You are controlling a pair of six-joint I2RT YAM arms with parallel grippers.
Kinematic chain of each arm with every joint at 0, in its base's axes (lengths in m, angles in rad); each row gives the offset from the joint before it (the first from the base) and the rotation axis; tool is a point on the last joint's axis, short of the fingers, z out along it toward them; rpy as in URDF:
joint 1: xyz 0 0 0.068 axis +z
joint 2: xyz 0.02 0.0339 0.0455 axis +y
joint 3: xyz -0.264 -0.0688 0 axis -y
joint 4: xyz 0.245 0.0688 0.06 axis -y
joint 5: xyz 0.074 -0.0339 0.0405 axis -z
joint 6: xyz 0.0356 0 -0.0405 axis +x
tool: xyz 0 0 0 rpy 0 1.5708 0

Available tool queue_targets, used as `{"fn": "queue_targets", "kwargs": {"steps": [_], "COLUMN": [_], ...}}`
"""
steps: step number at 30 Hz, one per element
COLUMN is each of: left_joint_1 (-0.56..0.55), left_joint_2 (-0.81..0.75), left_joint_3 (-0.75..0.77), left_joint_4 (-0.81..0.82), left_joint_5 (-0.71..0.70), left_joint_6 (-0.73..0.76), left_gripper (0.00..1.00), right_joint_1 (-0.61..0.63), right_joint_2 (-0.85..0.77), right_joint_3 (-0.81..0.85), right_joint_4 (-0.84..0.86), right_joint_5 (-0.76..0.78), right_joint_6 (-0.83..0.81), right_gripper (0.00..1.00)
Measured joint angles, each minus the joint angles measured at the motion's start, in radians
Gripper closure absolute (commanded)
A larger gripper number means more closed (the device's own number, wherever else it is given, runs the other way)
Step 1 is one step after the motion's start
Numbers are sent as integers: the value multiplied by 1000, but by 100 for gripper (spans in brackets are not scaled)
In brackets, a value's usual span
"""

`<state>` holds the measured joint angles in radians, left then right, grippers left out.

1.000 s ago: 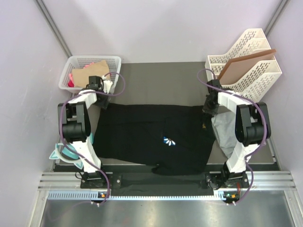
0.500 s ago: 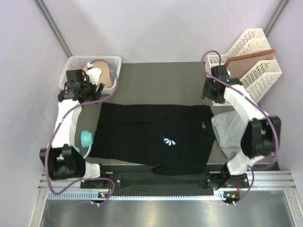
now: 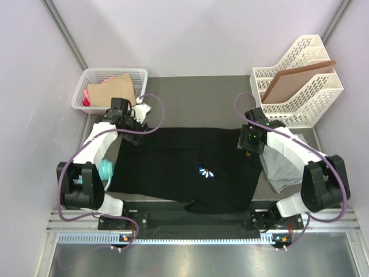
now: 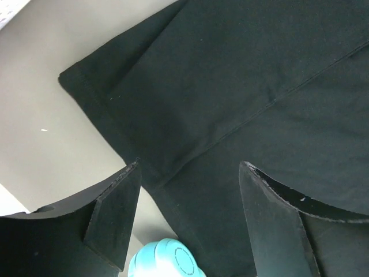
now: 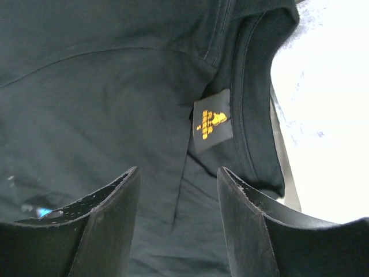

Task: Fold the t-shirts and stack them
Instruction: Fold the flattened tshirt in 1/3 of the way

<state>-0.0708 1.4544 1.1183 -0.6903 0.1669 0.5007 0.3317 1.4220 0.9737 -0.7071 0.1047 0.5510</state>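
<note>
The black t-shirt [image 3: 173, 164] lies spread flat across the table, with its blue-and-white print [image 3: 205, 171] near the middle. Its collar with an orange label [image 5: 212, 121] is at the right end. My left gripper [image 3: 135, 125] hovers open above the shirt's back-left corner [image 4: 86, 86], with nothing between the fingers [image 4: 115, 213]. My right gripper [image 3: 249, 139] hangs open just above the collar area, its fingers [image 5: 253, 225] apart over bare black cloth. The light grey t-shirt [image 3: 281, 167] lies rumpled to the right, partly under the black one.
A white basket [image 3: 92, 76] with brown card and pink items stands back left. A cream file rack [image 3: 311, 98] holding a brown board [image 3: 294, 81] stands back right. A teal round object [image 3: 105, 169] sits by the shirt's left edge, also in the left wrist view [image 4: 164, 259].
The left gripper swung from the basket back toward the shirt's back-left corner. The right gripper came from beside the rack down and left over the collar.
</note>
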Motion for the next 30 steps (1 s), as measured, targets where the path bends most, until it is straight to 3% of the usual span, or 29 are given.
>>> {"fn": "queue_targets", "kwargs": {"steps": [17, 30], "left_joint_1": [-8, 25], "left_joint_2": [2, -10], "left_joint_3": [-4, 62], "left_joint_4": [10, 15], "left_joint_5": [-56, -85], "left_joint_6": [8, -6], "left_gripper": [27, 28], "right_joint_1": [0, -27], "right_joint_2": [308, 631], "right_joint_3": [93, 525], "right_joint_4": [-28, -365], "right_joint_5": [26, 34], "right_joint_6": [-3, -74], "right_gripper": [47, 48]}}
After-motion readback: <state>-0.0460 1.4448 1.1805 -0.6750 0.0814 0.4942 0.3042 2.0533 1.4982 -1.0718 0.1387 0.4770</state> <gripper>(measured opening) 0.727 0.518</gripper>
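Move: The t-shirt's yellow-printed tag, near the shirt's right side, lies nearly beneath the right hand: about 1 cm ahead, 1 cm right and 7 cm below. The white flower print is some 7 cm back and 16 cm left of the tag; the grey cloth is about 13 cm right and 4 cm back from the hand. From the left hand the tag lies roughly 42 cm right, 5 cm back and 11 cm below. The right hand sinks 6 cm onto the t-shirt, then pushes 4 cm forward, tipping its fingers straight down. ##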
